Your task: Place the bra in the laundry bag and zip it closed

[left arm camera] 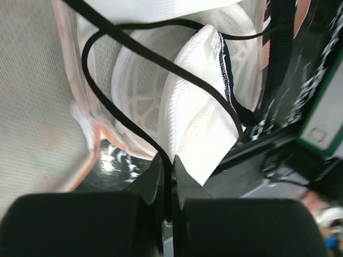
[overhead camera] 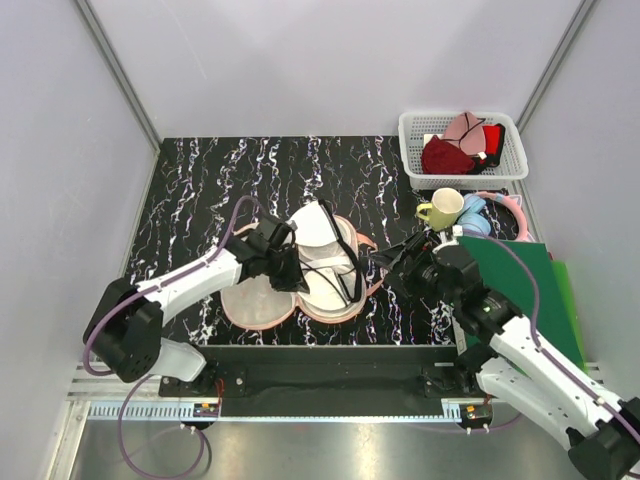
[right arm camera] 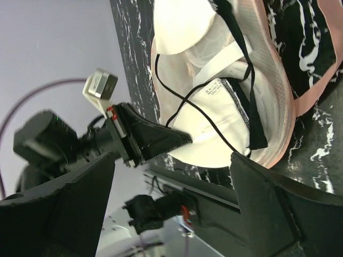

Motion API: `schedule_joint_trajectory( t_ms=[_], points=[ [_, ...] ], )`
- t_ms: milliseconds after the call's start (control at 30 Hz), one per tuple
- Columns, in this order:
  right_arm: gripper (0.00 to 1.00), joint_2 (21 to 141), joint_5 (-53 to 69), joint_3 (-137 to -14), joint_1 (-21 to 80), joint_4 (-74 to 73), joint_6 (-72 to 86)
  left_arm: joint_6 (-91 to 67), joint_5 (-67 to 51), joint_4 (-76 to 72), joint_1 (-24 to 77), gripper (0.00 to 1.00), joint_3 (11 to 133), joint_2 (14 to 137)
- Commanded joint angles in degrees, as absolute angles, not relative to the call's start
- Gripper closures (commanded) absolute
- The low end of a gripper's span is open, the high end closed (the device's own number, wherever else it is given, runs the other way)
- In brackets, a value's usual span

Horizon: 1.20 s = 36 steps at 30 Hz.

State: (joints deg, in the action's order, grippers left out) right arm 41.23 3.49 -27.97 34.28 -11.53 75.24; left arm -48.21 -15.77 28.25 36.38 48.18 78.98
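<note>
The laundry bag point(overhead camera: 250, 305) lies open on the black marbled table, its pale lining up. The white bra point(overhead camera: 318, 228) rests across its right lobe, with one cup raised and black straps looping over it. My left gripper point(overhead camera: 293, 272) is at the bag's middle, shut on a thin black strap point(left arm camera: 161, 144) of the bra point(left arm camera: 198, 128); mesh lining point(left arm camera: 32, 107) fills the left of that view. My right gripper point(overhead camera: 392, 260) hovers open just right of the bag. In its own view the right gripper point(right arm camera: 172, 160) is empty, facing the bra point(right arm camera: 214, 107) and the bag's pink rim point(right arm camera: 278, 69).
A white plastic basket point(overhead camera: 505, 168) at the back right holds a dark red bra and pink garments. A yellow mug point(overhead camera: 441, 208) and a pink and blue item point(overhead camera: 490, 212) sit before it. A green board point(overhead camera: 520, 290) lies at the right edge.
</note>
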Motion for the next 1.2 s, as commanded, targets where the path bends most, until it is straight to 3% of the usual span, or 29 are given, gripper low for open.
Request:
schedule_joint_trajectory(
  t_ms=[0, 167, 333, 433, 467, 500, 533, 633, 800, 833, 1033, 1167],
  points=[
    [0.04, 42.0, 3.8, -34.5, 33.8, -28.4, 56.6, -26.5, -17.3, 31.6, 35.4, 1.0, 52.8, 80.9],
    [0.11, 49.5, 10.8, -35.8, 33.6, -28.8, 52.2, -17.2, -17.0, 30.3, 34.6, 1.0, 53.3, 83.6],
    [0.26, 60.5, 14.0, -41.2, 33.5, -28.6, 46.9, -13.4, -15.6, 29.4, 34.0, 1.0, 52.9, 88.4],
    [0.39, 64.8, 15.5, -43.9, 33.5, -28.0, 44.7, -13.1, -14.9, 29.3, 33.9, 0.87, 52.7, 88.2],
    [0.49, 65.6, 16.6, -44.6, 33.5, -27.4, 44.2, -13.3, -14.1, 29.5, 33.9, 0.79, 52.6, 87.8],
    [0.51, 67.5, 17.1, -45.6, 33.5, -27.2, 43.3, -13.5, -13.8, 29.8, 33.7, 0.61, 52.6, 86.8],
    [0.56, 68.1, 17.5, -46.1, 33.5, -27.1, 42.9, -13.8, -13.3, 30.1, 33.7, 0.51, 52.6, 84.7],
    [0.57, 69.5, 18.5, -46.9, 33.5, -26.7, 42.5, -14.5, -13.1, 32.4, 33.6, 0.3, 54.0, 80.3],
    [0.57, 70.5, 18.9, -47.9, 33.5, -26.5, 40.8, -15.8, -13.2, 37.4, 31.7, 0.2, 58.5, 74.7],
    [0.58, 70.6, 19.0, -48.2, 33.4, -26.5, 40.5, -16.3, -13.4, 37.4, 30.8, 0.03, 59.1, 74.5],
    [0.57, 73.7, 21.4, -52.1, 32.3, -26.8, 39.6, -22.7, -12.8, 33.8, 18.4, 0.01, 63.7, 83.2],
    [0.57, 76.1, 22.6, -55.3, 31.2, -27.8, 38.1, -30.4, -17.3, 31.1, 11.3, 0.07, 67.9, 92.4]
  ],
)
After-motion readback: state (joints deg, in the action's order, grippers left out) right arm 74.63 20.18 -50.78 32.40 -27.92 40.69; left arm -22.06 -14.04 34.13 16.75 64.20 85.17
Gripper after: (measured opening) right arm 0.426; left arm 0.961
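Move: The left hand, holding the bra's lower cup and thin strap, has the laundry bag's net half about 8 cm to its right, 4 cm ahead and 6 below. The upper cup lies some 14 cm ahead and 4 to the right, and the bag's open flap 9 cm left and 2 ahead. For the empty right hand, the black band's near end is about 6 cm left, 6 back and 15 below, with the lower cup roughly 13 left and 5 back. Drifting left and then sinking about 5 cm, the left hand takes the pinched cup and strap down to the bag's hinge side, turning some 25 degrees clockwise, and opens to let go. It then rises and sweeps forward-left, wide open, over the flap. The right hand drops in beside the band with a slight leftward shift, half closing and turning about 30 degrees counter-clockwise. ##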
